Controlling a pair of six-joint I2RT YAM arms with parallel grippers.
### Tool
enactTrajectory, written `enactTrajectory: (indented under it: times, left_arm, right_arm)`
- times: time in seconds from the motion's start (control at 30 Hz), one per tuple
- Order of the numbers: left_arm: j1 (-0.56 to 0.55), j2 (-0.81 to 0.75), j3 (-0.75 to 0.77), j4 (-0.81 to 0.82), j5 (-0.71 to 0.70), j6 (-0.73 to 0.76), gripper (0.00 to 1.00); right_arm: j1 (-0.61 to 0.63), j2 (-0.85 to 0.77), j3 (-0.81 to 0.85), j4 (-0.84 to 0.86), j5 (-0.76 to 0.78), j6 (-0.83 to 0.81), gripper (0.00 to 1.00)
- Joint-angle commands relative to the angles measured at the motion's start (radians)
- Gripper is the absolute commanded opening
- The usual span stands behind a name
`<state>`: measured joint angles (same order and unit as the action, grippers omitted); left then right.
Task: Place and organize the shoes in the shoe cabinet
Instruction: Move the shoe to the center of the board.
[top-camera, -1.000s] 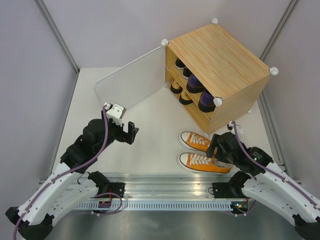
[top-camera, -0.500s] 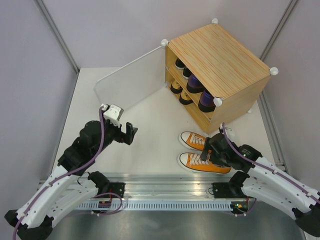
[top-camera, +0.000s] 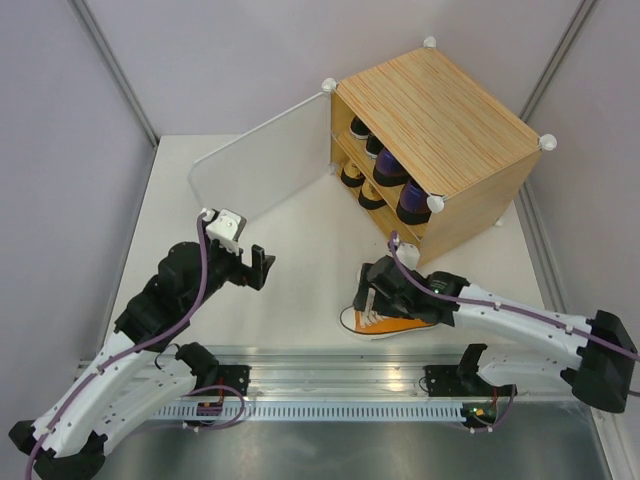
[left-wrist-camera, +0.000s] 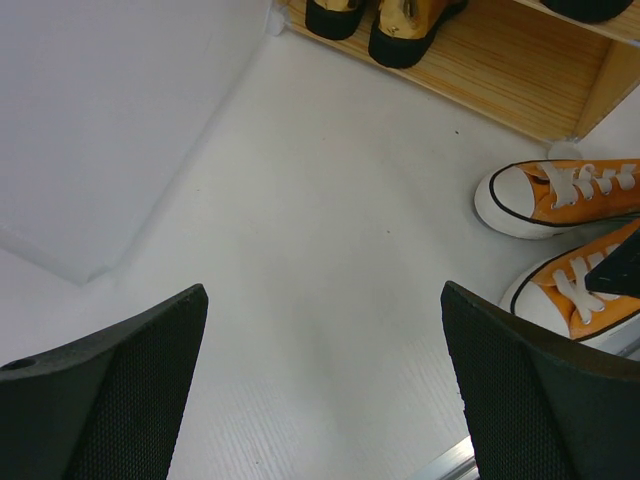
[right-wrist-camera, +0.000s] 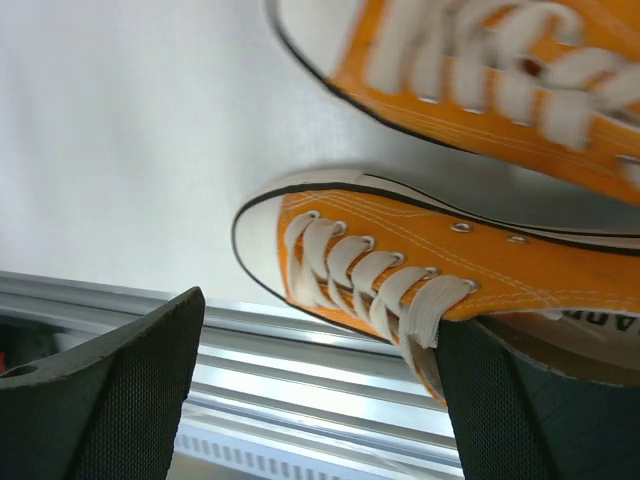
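Two orange sneakers lie on the table in front of the shoe cabinet (top-camera: 440, 110). The near sneaker (top-camera: 385, 322) (right-wrist-camera: 400, 260) (left-wrist-camera: 580, 295) points left at the table's front edge, and the far one (right-wrist-camera: 480, 70) (left-wrist-camera: 565, 195) lies just behind it. My right gripper (top-camera: 375, 295) (right-wrist-camera: 320, 390) is open over the near sneaker's laces, with one finger at the shoe's opening and the other well off its toe side. My left gripper (top-camera: 250, 268) (left-wrist-camera: 325, 390) hangs open over bare table, holding nothing. Black sneakers (top-camera: 360, 128), purple loafers (top-camera: 395, 180) and gold pumps (top-camera: 360, 185) (left-wrist-camera: 400, 25) sit inside the cabinet.
The cabinet's white translucent door (top-camera: 260, 165) (left-wrist-camera: 110, 110) stands swung open to the left, just behind my left gripper. A metal rail (top-camera: 330, 365) (right-wrist-camera: 300, 380) runs along the table's front edge, right beside the near sneaker.
My right arm has swung left over the orange sneakers, and its jaws have widened. The near sneaker has shifted a little left. The left arm has barely moved.
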<state>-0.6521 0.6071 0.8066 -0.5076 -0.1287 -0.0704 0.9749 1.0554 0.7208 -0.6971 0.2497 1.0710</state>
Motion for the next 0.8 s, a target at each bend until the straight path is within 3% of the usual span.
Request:
enactTrajectory:
  times: [0.0, 0.23, 0.4, 0.57, 0.77]
  left_arm:
    - [-0.001, -0.013, 0.003, 0.009, -0.002, 0.023, 0.99]
    - [-0.001, -0.043, -0.001, 0.009, -0.046, 0.020, 0.99]
    - [-0.001, -0.055, -0.003, 0.009, -0.054, 0.018, 0.99]
    - [-0.001, -0.058, -0.003, 0.011, -0.040, 0.017, 0.99]
    - [0.000, -0.066, -0.003, 0.009, -0.026, 0.015, 1.00]
  right_arm:
    - [0.074, 0.127, 0.143, 0.232, 0.065, 0.105, 0.95]
    - [0.128, 0.216, 0.183, 0.453, 0.197, 0.295, 0.96]
    - [0.131, 0.199, 0.181, 0.538, 0.221, 0.324, 0.95]
    - [0.131, 0.207, 0.330, 0.319, 0.261, 0.123, 0.94]
    - [0.134, 0.092, 0.212, 0.070, 0.277, 0.083, 0.91]
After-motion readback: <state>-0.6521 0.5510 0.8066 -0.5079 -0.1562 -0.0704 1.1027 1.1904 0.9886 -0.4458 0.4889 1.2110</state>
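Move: The right hand is down over the laces of the near orange shoe, one finger in at its tongue; the shoe's middle lies about 5 cm to the right, 2 cm back and 3 cm below. The far orange shoe lies roughly 8 cm right and 5 cm ahead, the cabinet's nearest bottom corner some 10 cm right and 10 cm ahead. From the left hand the near shoe is about 24 cm right, 8 cm back and 20 cm below. Still hooked in at the tongue of the near orange shoe, the right hand's finger pushes the shoe left towards the middle of the board, then comes free. The open hand sweeps some 12 cm left and 6 cm forward while rising about 12 cm, rolling its left side up and tipping its fingertips upward, each by roughly 20 degrees, then swings about 3 cm back to the right. ##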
